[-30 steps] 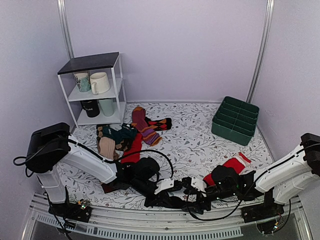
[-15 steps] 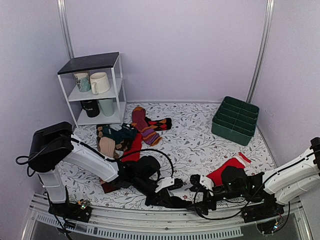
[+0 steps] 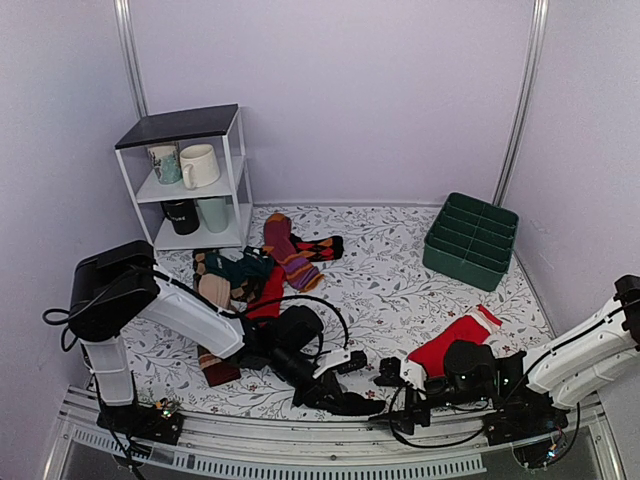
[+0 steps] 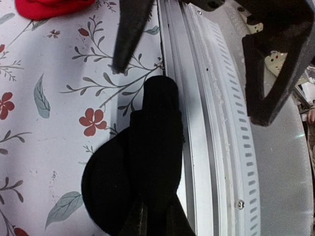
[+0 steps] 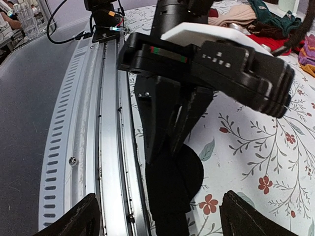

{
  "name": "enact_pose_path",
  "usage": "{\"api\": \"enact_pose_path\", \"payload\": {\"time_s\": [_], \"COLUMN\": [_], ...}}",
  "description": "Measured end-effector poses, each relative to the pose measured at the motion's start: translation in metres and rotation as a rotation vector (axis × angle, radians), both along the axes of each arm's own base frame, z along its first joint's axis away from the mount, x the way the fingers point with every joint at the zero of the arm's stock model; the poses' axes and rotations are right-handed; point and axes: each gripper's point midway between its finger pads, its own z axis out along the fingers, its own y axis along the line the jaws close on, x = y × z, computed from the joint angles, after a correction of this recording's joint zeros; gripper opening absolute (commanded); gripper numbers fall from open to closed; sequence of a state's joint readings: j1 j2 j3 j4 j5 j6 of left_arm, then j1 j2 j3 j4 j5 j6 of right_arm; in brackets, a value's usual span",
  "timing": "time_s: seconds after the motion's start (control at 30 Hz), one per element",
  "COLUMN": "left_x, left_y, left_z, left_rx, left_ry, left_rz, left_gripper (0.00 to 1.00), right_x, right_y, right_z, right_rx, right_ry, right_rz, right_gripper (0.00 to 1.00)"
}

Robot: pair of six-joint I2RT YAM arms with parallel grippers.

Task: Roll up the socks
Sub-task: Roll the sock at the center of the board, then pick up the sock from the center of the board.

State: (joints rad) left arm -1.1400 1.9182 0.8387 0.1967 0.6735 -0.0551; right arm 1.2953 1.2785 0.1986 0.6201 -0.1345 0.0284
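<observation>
The socks (image 3: 352, 404) are a black bundle at the table's front edge, a rounded lump with a tail reaching onto the metal rail. In the left wrist view the socks (image 4: 147, 167) fill the lower middle, and my left gripper (image 4: 152, 219) is shut on their near end. My left gripper (image 3: 330, 385) lies low over the front edge. My right gripper (image 3: 393, 383) is a little to the right of the socks, open and holding nothing. In the right wrist view its fingers (image 5: 78, 219) stand wide on either side of the socks (image 5: 172, 184) without touching them.
A red sock with a white cuff (image 3: 455, 340) lies behind the right arm. A heap of coloured socks (image 3: 250, 272) lies at the back left, by a white shelf (image 3: 190, 180) of mugs. A green bin (image 3: 470, 240) stands at the back right. The metal rail (image 3: 300, 440) borders the front.
My right gripper has opened a little wider and risen slightly. The left gripper keeps its hold and has shifted slightly with the bundle.
</observation>
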Motion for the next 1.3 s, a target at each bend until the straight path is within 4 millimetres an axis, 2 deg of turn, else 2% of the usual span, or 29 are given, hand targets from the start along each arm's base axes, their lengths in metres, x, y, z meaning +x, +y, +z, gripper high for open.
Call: {"api": "enact_pose_path", "payload": {"time_s": [0.1, 0.27, 0.5, 0.73, 0.9, 1.13, 1.3], "left_x": [0.0, 0.0, 0.0, 0.001, 0.001, 0.001, 0.0], "left_y": [0.0, 0.0, 0.0, 0.0, 0.0, 0.0, 0.0], "left_z": [0.0, 0.0, 0.0, 0.0, 0.0, 0.0, 0.0], "left_rx": [0.001, 0.001, 0.001, 0.002, 0.004, 0.005, 0.005], "left_ry": [0.011, 0.022, 0.027, 0.029, 0.031, 0.032, 0.032], "left_rz": [0.001, -0.001, -0.001, -0.001, -0.002, -0.002, -0.002], "left_gripper": [0.0, 0.0, 0.0, 0.0, 0.0, 0.0, 0.0], "right_x": [-0.005, -0.009, 0.002, 0.003, 0.004, 0.004, 0.003], "right_y": [0.003, 0.005, 0.013, 0.016, 0.018, 0.021, 0.026], "right_z": [-0.001, -0.021, -0.027, -0.041, -0.053, -0.053, -0.053], "right_rx": [-0.001, -0.066, -0.103, -0.161, -0.209, -0.216, -0.218], "right_ry": [-0.025, -0.03, -0.049, -0.062, -0.068, -0.069, -0.061], "right_rz": [0.003, 0.003, -0.04, -0.032, -0.021, -0.019, -0.009], "right_gripper": [0.85, 0.85, 0.87, 0.84, 0.77, 0.72, 0.56]}}
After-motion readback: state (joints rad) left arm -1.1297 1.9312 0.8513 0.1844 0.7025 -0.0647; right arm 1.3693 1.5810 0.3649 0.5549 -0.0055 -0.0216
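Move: The half-rolled black sock is pinched by the left hand, its middle about 4 cm to that hand's right and level ahead, its free end trailing rightward. From the open right hand, the sock's middle lies some 5 cm left, hardly ahead or back, and 6 cm below. The red sock lies about 14 cm ahead of the right hand, 15 cm to its right and 7 cm lower. Down about 5 cm and, more slowly, some 2.5 cm left, the right hand sinks over the black sock after a small dip back and forward again, its fingers tipping about 10 degrees steeper. Once low it stops sinking and begins to close its wide-open fingers astride the sock; contact can't be made out. The left hand stays put, keeping its pinch on the roll. ##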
